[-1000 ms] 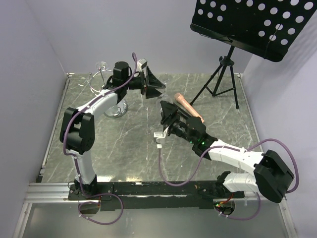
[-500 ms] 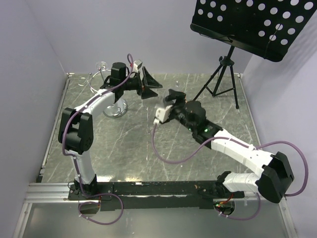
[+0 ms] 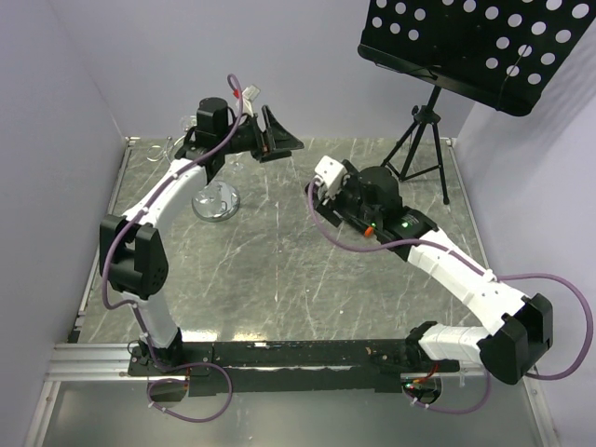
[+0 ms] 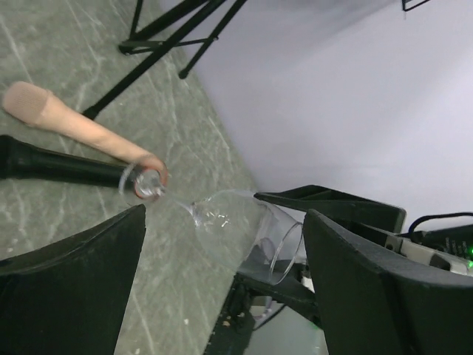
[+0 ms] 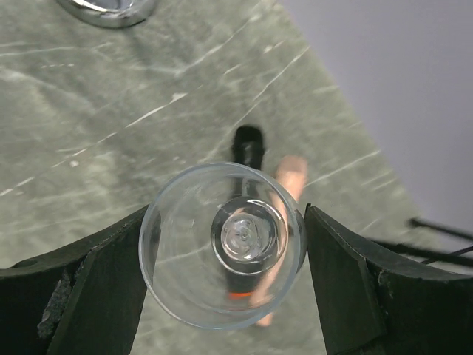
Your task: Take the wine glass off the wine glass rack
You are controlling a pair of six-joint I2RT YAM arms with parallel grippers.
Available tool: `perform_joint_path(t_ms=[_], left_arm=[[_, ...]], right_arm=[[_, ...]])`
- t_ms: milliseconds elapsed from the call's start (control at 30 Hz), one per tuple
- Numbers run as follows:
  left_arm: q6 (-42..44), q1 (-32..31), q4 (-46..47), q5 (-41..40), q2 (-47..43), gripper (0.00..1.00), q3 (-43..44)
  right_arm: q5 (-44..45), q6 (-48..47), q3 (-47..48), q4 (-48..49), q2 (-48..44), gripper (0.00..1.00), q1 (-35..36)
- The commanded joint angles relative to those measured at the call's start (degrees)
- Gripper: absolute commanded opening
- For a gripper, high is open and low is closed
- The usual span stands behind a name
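Note:
The clear wine glass (image 5: pixel 222 251) lies on its side with its bowl between my right gripper's (image 5: pixel 225 214) fingers, which are shut on it, rim toward that camera. In the left wrist view the wine glass (image 4: pixel 229 222) hangs beyond my left gripper (image 4: pixel 225 214), apart from its wide open fingers. The chrome wine glass rack's round base (image 3: pixel 215 202) stands at the far left, its looped top (image 3: pixel 191 126) partly hidden behind my left arm. From above, my left gripper (image 3: pixel 284 142) hovers right of the rack and my right gripper (image 3: pixel 317 191) faces it.
Two microphone-like sticks, one black and one beige, lie on the marble table (image 3: pixel 261 270) under the glass. A black music stand (image 3: pixel 475 47) on a tripod (image 3: pixel 414 154) occupies the far right corner. Pale walls enclose the table.
My right arm has swung right and toward the far side, turning the held glass. My left gripper has risen, drawn back toward the rack and opened a little wider.

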Motion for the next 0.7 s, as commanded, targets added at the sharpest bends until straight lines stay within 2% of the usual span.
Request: perform_joint_path(t_ms=[0, 367, 667], left_arm=[[7.4, 0.4, -4.6, -2.8, -3.7, 0.91, 3.0], [21.7, 0.7, -16.7, -4.0, -6.0, 0.91, 8.1], [26.6, 2.2, -19.6, -5.9, -8.1, 0.92, 8.3]], right_arm=[[-5.1, 10.6, 2.7, -2.0, -3.1, 0.52, -3.3], [-10.8, 18.9, 0.8, -6.3, -6.5, 0.53, -15.1], [-11.7, 18.8, -1.8, -7.7, -10.4, 0.53, -25.5]])
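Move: Already gripped by its bowl in the right hand, the wine glass sits some 4 cm ahead of the right hand and 5 cm below it. The bare table to its right lies about 22 cm right and 27 cm below; the black microphone is 9 cm ahead and 4 cm right, the pink microphone 11 cm ahead and 9 cm right, both some 26 cm down. From the empty left hand, the glass is about 7 cm right, 4 cm back and 9 cm lower, the rack 22 cm left, 4 cm ahead and 16 cm lower. Swinging to the right by about 11 cm, the right hand carries the glass away from the left gripper and high across the microphones, sinking about 2 cm early and then easing partly back up. It keeps its hold on the bowl while rolling some 25 degrees and pointing more forward. The left hand, fingers still wide open, backs off about 3 cm left and 2 cm up, rolling its wrist and dipping its fingertips slightly. ##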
